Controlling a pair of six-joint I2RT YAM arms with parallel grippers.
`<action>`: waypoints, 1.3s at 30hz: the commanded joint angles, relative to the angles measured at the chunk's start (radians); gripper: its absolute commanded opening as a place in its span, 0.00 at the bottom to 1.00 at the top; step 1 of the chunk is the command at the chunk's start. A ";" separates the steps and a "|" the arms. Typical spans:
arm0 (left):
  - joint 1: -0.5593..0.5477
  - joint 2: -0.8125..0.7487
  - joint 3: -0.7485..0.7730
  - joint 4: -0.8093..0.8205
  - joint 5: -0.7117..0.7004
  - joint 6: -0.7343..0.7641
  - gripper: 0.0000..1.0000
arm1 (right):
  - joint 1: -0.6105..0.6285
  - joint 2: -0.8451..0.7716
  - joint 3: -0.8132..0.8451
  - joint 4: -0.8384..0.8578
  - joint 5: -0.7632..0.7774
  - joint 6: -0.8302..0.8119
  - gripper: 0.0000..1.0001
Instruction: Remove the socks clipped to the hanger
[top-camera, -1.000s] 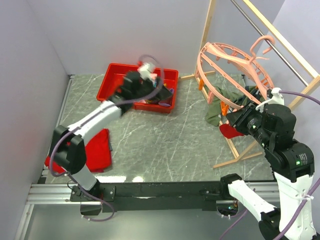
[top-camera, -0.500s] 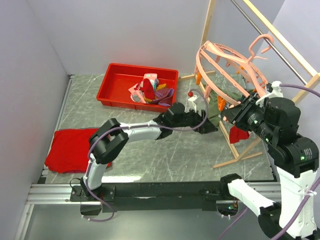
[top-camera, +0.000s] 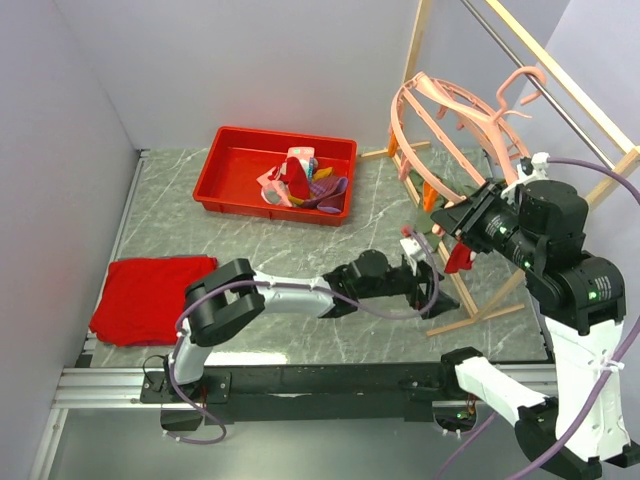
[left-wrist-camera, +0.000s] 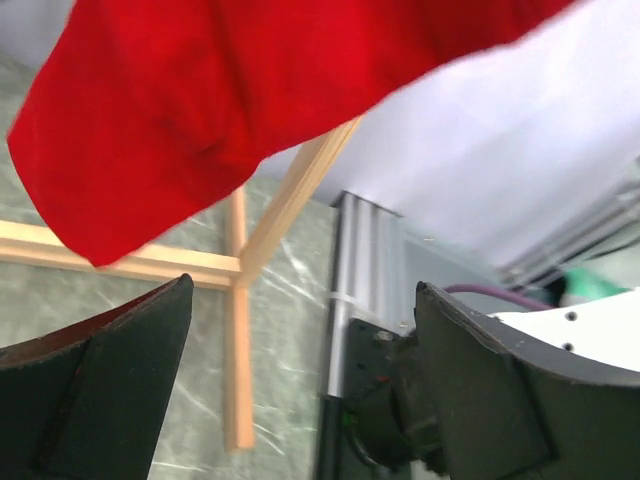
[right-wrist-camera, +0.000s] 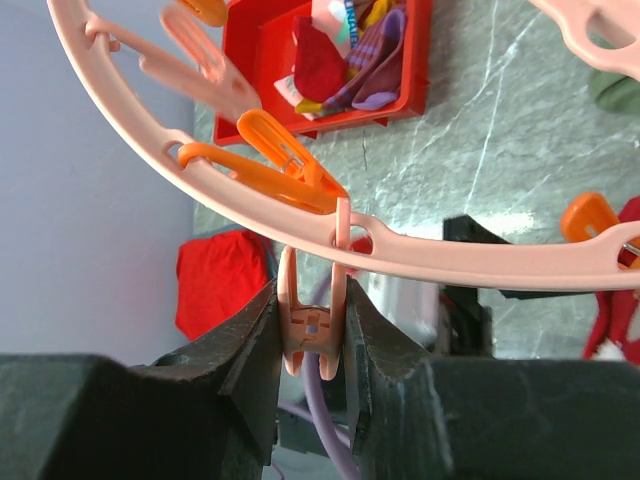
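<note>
The pink ring hanger (top-camera: 445, 125) hangs from the metal rail at the right. One of its pink clips (right-wrist-camera: 315, 335) is pinched between my right gripper's (right-wrist-camera: 315, 330) shut jaws, just under the ring (right-wrist-camera: 480, 262). A red sock (top-camera: 458, 258) dangles below that gripper (top-camera: 462, 222). My left gripper (top-camera: 428, 275) stands low beside the frame with its jaws wide open and nothing between them. In the left wrist view the red sock (left-wrist-camera: 240, 100) hangs just above the open gripper (left-wrist-camera: 303, 295). An olive sock (right-wrist-camera: 612, 92) shows at the ring's far side. Other socks (top-camera: 305, 182) lie in the red bin.
A red bin (top-camera: 232, 165) sits at the back of the table and a flat red cloth (top-camera: 150, 295) lies at front left. The wooden frame's legs (top-camera: 470, 305) cross the floor by my left gripper. Orange clips (right-wrist-camera: 270, 150) hang along the ring.
My left arm has swung from over the red bin across the table to under the red sock, opening its jaws wider. The right gripper has kept its hold on the clip.
</note>
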 joint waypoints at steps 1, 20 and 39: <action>-0.035 -0.016 0.120 -0.044 -0.224 0.197 0.97 | -0.003 0.009 0.034 0.065 -0.025 0.013 0.00; -0.009 0.046 0.309 -0.234 -0.220 0.176 0.18 | -0.005 0.028 0.079 0.006 -0.040 -0.033 0.06; 0.053 -0.195 0.229 -0.536 0.217 0.015 0.01 | -0.005 -0.061 0.090 -0.168 0.099 -0.229 0.68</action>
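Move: The red sock hangs some 8 cm ahead of the left hand, 6 cm to its right, with its middle about 8 cm higher. The orange clip it hangs from is roughly 15 cm above that hand, 9 cm ahead and 7 cm to its right. From the right hand, already pinching a pink clip on the hanger's rim, the sock is level fore and aft, about 6 cm to the right and 12 cm below. Forward, right and up by about 6, 5 and 5 cm, the left hand brings its open, rightward-pointing fingers to the red sock and shuts them on its lower end, then draws back and left some 7 cm each way, turning clockwise about 20 degrees. The right hand nearly stays on the pink clip, then opens off it while easing back and right. ##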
